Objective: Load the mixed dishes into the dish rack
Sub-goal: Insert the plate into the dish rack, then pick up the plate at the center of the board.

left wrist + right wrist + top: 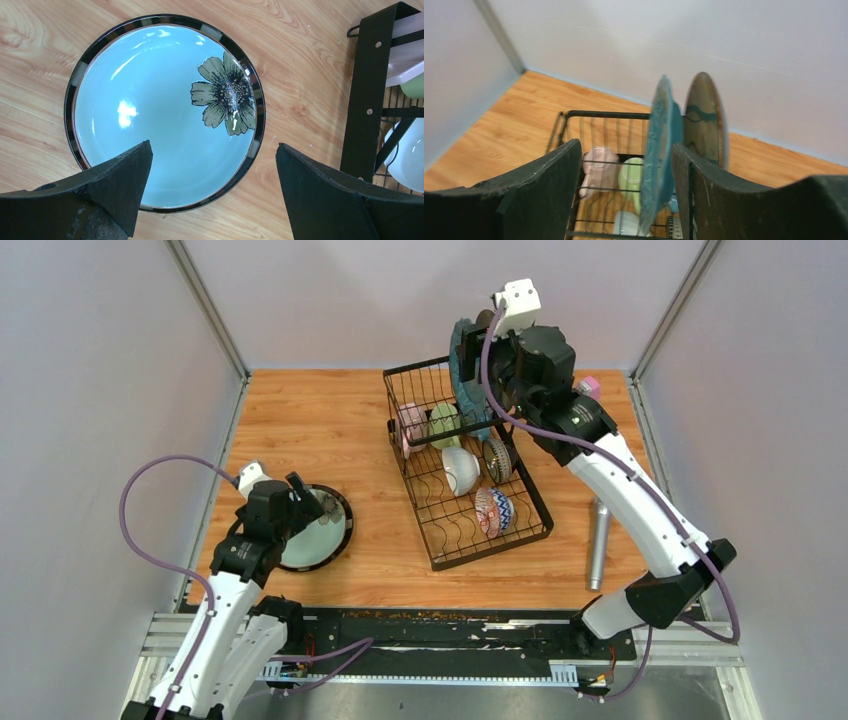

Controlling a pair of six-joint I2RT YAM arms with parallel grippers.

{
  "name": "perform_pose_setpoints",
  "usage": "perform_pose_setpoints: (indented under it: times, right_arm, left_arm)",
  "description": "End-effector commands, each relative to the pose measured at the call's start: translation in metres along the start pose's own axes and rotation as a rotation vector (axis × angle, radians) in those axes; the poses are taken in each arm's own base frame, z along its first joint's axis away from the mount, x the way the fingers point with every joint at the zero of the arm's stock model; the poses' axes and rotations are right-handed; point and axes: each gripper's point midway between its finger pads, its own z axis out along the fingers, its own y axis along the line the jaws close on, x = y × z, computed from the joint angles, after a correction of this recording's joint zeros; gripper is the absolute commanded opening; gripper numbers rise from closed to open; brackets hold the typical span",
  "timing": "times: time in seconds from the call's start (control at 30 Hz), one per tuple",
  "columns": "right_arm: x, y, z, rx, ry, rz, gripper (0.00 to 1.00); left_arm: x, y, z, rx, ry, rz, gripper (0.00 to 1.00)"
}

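Note:
A light blue plate (165,110) with a painted flower and a dark rim lies flat on the wooden table at the left (322,532). My left gripper (214,170) hovers over its near-right rim, open and empty (312,505). At the far end of the black wire dish rack (535,502) a teal plate (663,145) stands on edge, with a brown plate (704,120) behind it. My right gripper (626,165) is open around the teal plate, which is close to the right finger (696,190). Pink (599,167) and pale-green (631,177) mugs sit in the basket below.
The rack's tray holds a white bowl (460,470), a dark patterned bowl (497,460) and a blue-red patterned bowl (493,512). A silver microphone (598,545) lies right of the rack. A pink metronome (588,387) stands at the back right. Grey walls enclose the table.

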Motion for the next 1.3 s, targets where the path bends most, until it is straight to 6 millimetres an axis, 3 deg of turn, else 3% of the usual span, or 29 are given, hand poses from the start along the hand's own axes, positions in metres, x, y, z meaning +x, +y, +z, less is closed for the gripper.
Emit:
perform_pose_setpoints:
  times: [0.0, 0.1, 0.27, 0.4, 0.5, 0.67, 0.73, 0.77, 0.93, 1.1, 1.27]
  right_arm:
    - [-0.031, 0.038, -0.047, -0.262, -0.052, 0.167, 0.67]
    - [-0.025, 0.069, -0.07, -0.436, -0.027, 0.25, 0.67]
    - [-0.002, 0.111, -0.095, -0.56, 0.031, 0.251, 0.67]
    - [0.02, 0.167, -0.117, -0.71, 0.077, 0.175, 0.67]
    - [0.052, 0.214, -0.131, -0.79, 0.134, 0.096, 0.68]
    - [0.117, 0.258, -0.123, -0.81, 0.315, 0.056, 0.68]
    - [0.139, 0.267, -0.118, -0.807, 0.38, 0.074, 0.68]
    - [0.15, 0.272, -0.115, -0.808, 0.407, 0.074, 0.68]
    - [0.203, 0.299, -0.108, -0.851, 0.569, 0.057, 0.67]
    - [0.258, 0.324, -0.096, -0.861, 0.719, 0.064, 0.65]
    - [0.293, 0.346, -0.077, -0.855, 0.803, 0.075, 0.63]
  left_arm:
    - [-0.006, 0.004, 0.001, -0.029, -0.03, 0.0, 1.0]
    - [-0.01, 0.011, 0.001, -0.069, -0.039, 0.018, 1.0]
    - [-0.015, 0.023, -0.001, -0.149, -0.048, 0.044, 1.0]
    - [-0.009, 0.024, 0.005, -0.159, -0.035, 0.016, 1.0]
    - [-0.003, 0.016, 0.01, -0.122, -0.01, -0.004, 1.0]
    - [0.005, 0.009, 0.02, -0.039, 0.058, -0.093, 1.0]
    - [0.007, 0.016, 0.024, -0.008, 0.101, -0.178, 1.0]
    - [0.005, 0.031, 0.027, -0.043, 0.098, -0.222, 1.0]
    - [0.012, 0.048, 0.03, -0.035, 0.132, -0.398, 1.0]
    - [0.022, 0.063, 0.031, -0.096, 0.133, -0.451, 1.0]
    - [0.023, 0.076, 0.033, -0.153, 0.094, -0.465, 1.0]
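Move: Far to the right hand's left lies the flowered plate, some 35 cm across, about 16 cm back and 41 cm below. The standing blue plate is about 9 cm ahead of that hand and 16 cm below, the dark plate 5 cm to its right, the white bowl 5 cm back and 38 cm down. From the left hand the flowered plate is about 4 cm right, 12 cm below; the rack about 40 cm right, 14 cm farther out. Leaving the two standing plates, the right hand, already empty and open, sweeps back about 20 cm and left, then drops nearly 30 cm as it goes on left towards the flowered plate, turning counter-clockwise and tipping its fingers down. The left hand, wide open, sinks 6 cm and shifts 5 cm left towards that plate's left edge, rolling its left side down. ##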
